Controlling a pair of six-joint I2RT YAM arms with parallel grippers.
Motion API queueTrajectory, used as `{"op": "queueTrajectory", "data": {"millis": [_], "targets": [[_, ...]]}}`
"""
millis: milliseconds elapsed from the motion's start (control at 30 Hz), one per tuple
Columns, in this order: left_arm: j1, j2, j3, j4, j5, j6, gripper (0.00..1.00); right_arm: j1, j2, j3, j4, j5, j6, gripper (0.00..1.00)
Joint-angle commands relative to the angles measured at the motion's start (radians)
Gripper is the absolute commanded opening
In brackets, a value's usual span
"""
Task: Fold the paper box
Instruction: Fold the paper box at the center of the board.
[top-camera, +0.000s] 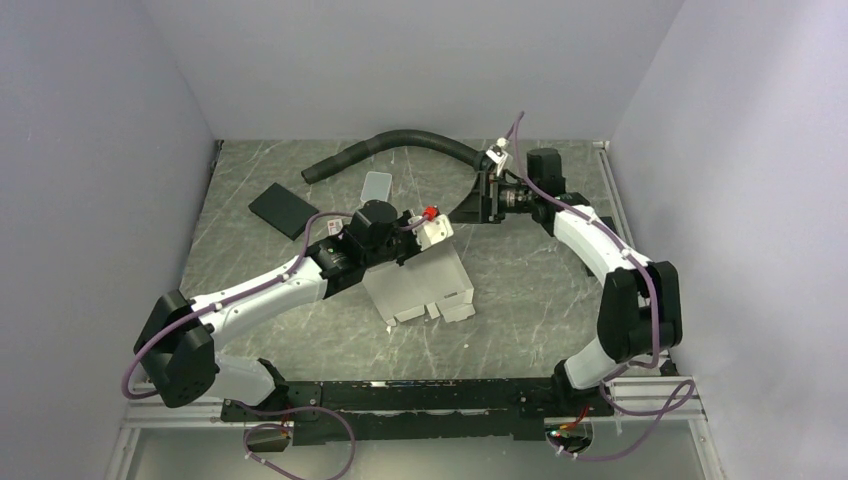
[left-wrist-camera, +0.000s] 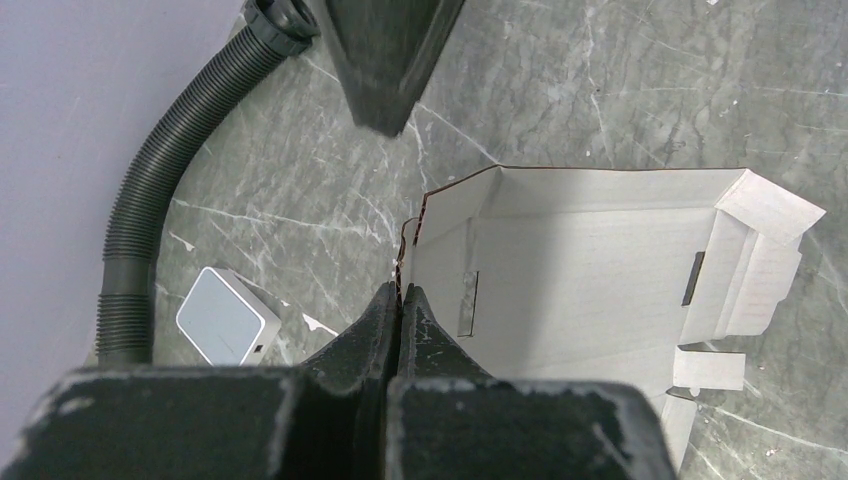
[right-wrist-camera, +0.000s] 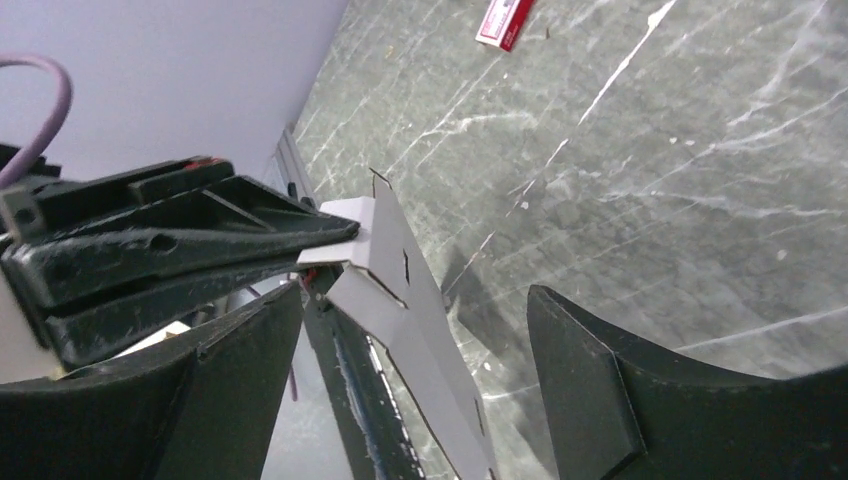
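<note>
The paper box (top-camera: 420, 285) is a white creased sheet with tabbed flaps, standing tilted on the table at the middle. My left gripper (top-camera: 437, 240) is shut on its upper far edge. In the left wrist view the jaws (left-wrist-camera: 402, 292) pinch the brown-edged rim of the box (left-wrist-camera: 590, 270), whose inside and end flaps face the camera. My right gripper (top-camera: 472, 208) is open just behind the box. In the right wrist view its fingers (right-wrist-camera: 600, 390) stand wide apart, with the box's edge (right-wrist-camera: 420, 330) between and beyond them, held by the left gripper (right-wrist-camera: 200, 250).
A black corrugated hose (top-camera: 400, 145) curves along the back and also shows in the left wrist view (left-wrist-camera: 150, 200). A light grey tile (top-camera: 376, 185) and a black flat pad (top-camera: 283, 210) lie at the back left. A small red and white item (right-wrist-camera: 505, 20) lies on the table.
</note>
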Motion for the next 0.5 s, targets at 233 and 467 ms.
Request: {"op": "queueTrajectory", "data": {"millis": [233, 467], "targets": [[-0.011, -0.027, 0.031, 0.03, -0.028, 0.0, 0.0, 0.086, 0.024, 0.03, -0.052, 0.112, 0.021, 0.62], [-0.013, -0.027, 0.033, 0.029, -0.039, 0.001, 0.0, 0.107, 0.02, 0.033, -0.109, 0.124, -0.058, 0.5]]}}
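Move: The far right corner of the paper box, with its raised flap, lies about 4 cm back, 3 cm left and 3 cm below my right hand. My left hand's shut fingers pinch the box's far edge, and the same corner is some 3 cm to its right, level fore and aft, and 2 cm lower. From my right hand, the hose end stands roughly 13 cm ahead and 7 cm right, and the small white box 8 cm ahead and 18 cm left, both about 15 cm lower. Sinking about 3 cm while reaching some 2 cm left and slightly back, I bring my wide-open right fingers in to the box's far right corner and close them to about half open around its edge, the wrist tipping only about 5 degrees. My left hand stays put and keeps its pinch on the far edge. ##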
